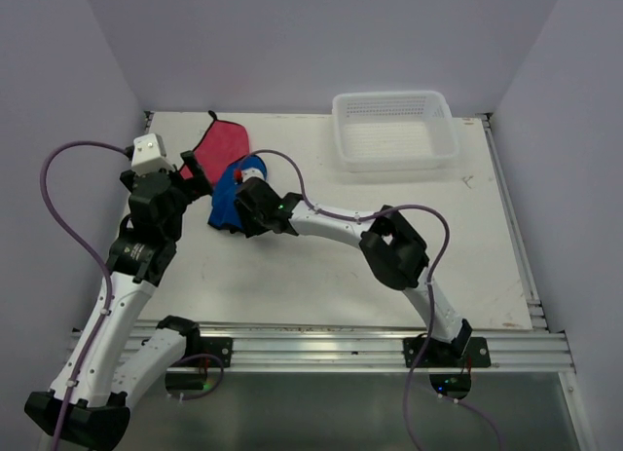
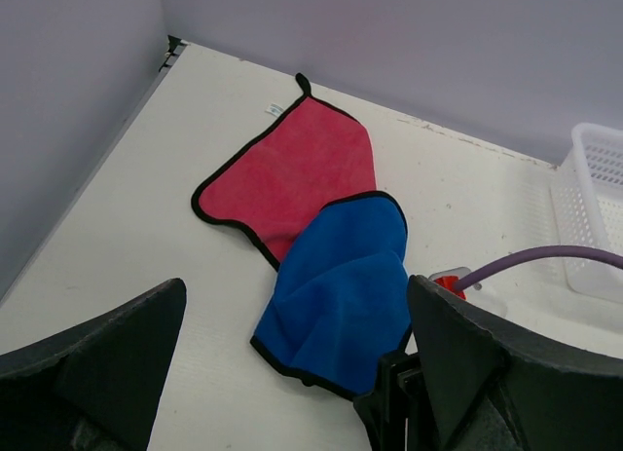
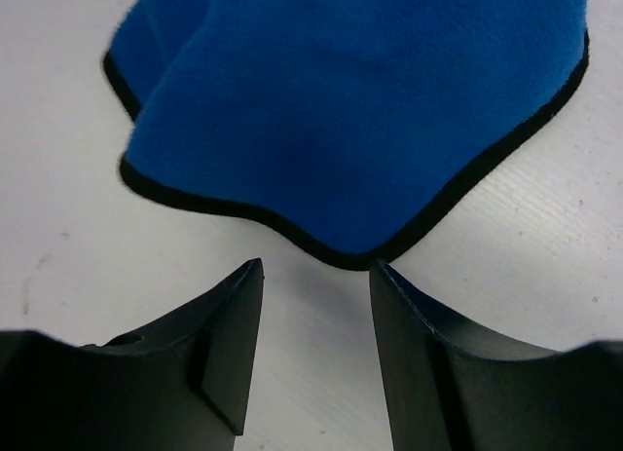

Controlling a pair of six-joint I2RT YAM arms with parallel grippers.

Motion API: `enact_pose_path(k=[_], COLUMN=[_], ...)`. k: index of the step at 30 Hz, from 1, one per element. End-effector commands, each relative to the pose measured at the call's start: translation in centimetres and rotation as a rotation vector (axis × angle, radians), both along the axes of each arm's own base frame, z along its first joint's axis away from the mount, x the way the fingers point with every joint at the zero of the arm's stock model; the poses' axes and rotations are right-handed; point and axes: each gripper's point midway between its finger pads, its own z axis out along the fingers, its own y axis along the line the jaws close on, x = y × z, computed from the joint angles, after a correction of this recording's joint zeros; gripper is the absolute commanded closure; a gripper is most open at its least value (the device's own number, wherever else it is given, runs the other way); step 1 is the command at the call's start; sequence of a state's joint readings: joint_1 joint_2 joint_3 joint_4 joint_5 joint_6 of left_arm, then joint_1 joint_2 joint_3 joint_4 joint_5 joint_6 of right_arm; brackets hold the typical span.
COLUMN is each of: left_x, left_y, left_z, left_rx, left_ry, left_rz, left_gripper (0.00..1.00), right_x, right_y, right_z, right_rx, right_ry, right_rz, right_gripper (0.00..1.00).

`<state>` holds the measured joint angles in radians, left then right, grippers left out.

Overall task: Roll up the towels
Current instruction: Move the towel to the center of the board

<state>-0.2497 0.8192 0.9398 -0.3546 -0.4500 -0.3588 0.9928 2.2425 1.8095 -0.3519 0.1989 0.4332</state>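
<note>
The blue towel (image 1: 224,206) lies loosely crumpled at the back left of the table, its top corner overlapping the flat pink-red towel (image 1: 222,141). Both have dark edging. My right gripper (image 1: 241,200) sits low at the blue towel's near right edge. In the right wrist view its jaws (image 3: 316,268) stand apart over bare table, and the towel's black hem (image 3: 350,256) lies just past the fingertips, with nothing between them. My left gripper (image 1: 195,183) hovers to the left of both towels, wide open. The left wrist view shows the blue towel (image 2: 341,295) and the pink-red towel (image 2: 292,169) ahead of it.
A white mesh basket (image 1: 393,100) stands at the back right, its corner also in the left wrist view (image 2: 599,178). The right arm's purple cable (image 2: 545,256) arcs above the table beside the blue towel. Walls close in on the left and at the back.
</note>
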Motion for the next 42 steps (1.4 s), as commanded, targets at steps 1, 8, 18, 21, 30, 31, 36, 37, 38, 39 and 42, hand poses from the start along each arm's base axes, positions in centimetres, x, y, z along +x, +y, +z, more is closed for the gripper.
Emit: enact_pose_path(k=[1, 8, 18, 21, 30, 31, 36, 37, 38, 39, 42], left_x=[-0.2, -0.2, -0.1, -0.1, 0.0, 0.0, 0.2, 0.3, 0.3, 0.4, 0.7], left_y=[0.4, 0.1, -0.1, -0.1, 0.3, 0.4, 0.7, 0.7, 0.8, 0.8, 0.4], left_z=[1.4, 1.5, 1.3, 1.3, 1.0, 1.0, 0.6, 0.5, 0.4, 0.3, -0.2], left_rx=[-0.027, -0.034, -0.032, -0.030, -0.018, -0.018, -0.007, -0.005, -0.004, -0.001, -0.001], left_ry=[-0.046, -0.050, -0.046, -0.043, -0.034, -0.034, -0.024, -0.021, -0.017, -0.014, 0.002], left_rz=[0.023, 0.010, -0.001, -0.003, 0.018, 0.021, 0.037, 0.038, 0.041, 0.044, 0.026], left_gripper=[0.00, 0.00, 0.00, 0.00, 0.00, 0.00, 0.00, 0.00, 0.00, 0.00, 0.00], right_x=[1.7, 2.7, 1.9, 1.8, 1.0, 0.5, -0.4, -0.9, -0.9, -1.0, -1.6], right_y=[-0.6, -1.1, -2.1, -2.4, -5.3, -6.2, -9.8, -11.2, -12.1, -12.9, -16.6], right_z=[-0.3, -3.4, -5.9, -5.1, 7.2, 9.8, 14.8, 15.2, 15.4, 15.3, 13.5], right_rx=[-0.062, -0.160, -0.194, -0.188, -0.097, -0.053, 0.028, 0.034, 0.045, 0.059, 0.104], right_ry=[-0.039, -0.054, -0.019, -0.021, -0.145, -0.166, -0.186, -0.183, -0.180, -0.171, -0.100], right_rz=[-0.048, -0.066, -0.077, -0.080, -0.088, -0.091, -0.117, -0.134, -0.153, -0.168, -0.235], right_gripper=[0.49, 0.51, 0.72, 0.83, 1.00, 1.00, 1.00, 1.00, 1.00, 1.00, 1.00])
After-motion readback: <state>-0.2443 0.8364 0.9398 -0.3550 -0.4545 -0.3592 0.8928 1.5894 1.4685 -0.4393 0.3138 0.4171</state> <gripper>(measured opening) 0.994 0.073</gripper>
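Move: The right hand is just over the near-right corner of the blue towel: the corner is about 2 cm ahead, 1 cm to its right and 5 cm below. The blue towel's middle lies some 12 cm ahead and 3 cm to the left. The red towel is beyond, roughly 26 cm ahead and 9 cm left; the white bin about 31 cm ahead and 41 cm right. From the left hand, the blue towel's middle is about 15 cm ahead, 5 cm right and 28 cm below. Down first, about 4 cm and slightly forward, the half-open right hand sinks onto the near-right corner of the blue towel, then holds there while its fingers close and pinch it. Next it draws right and slightly back, low at first, then climbs quickly, ending some 20 cm above the pinch and 13 cm to its right, towards the middle of the board. ##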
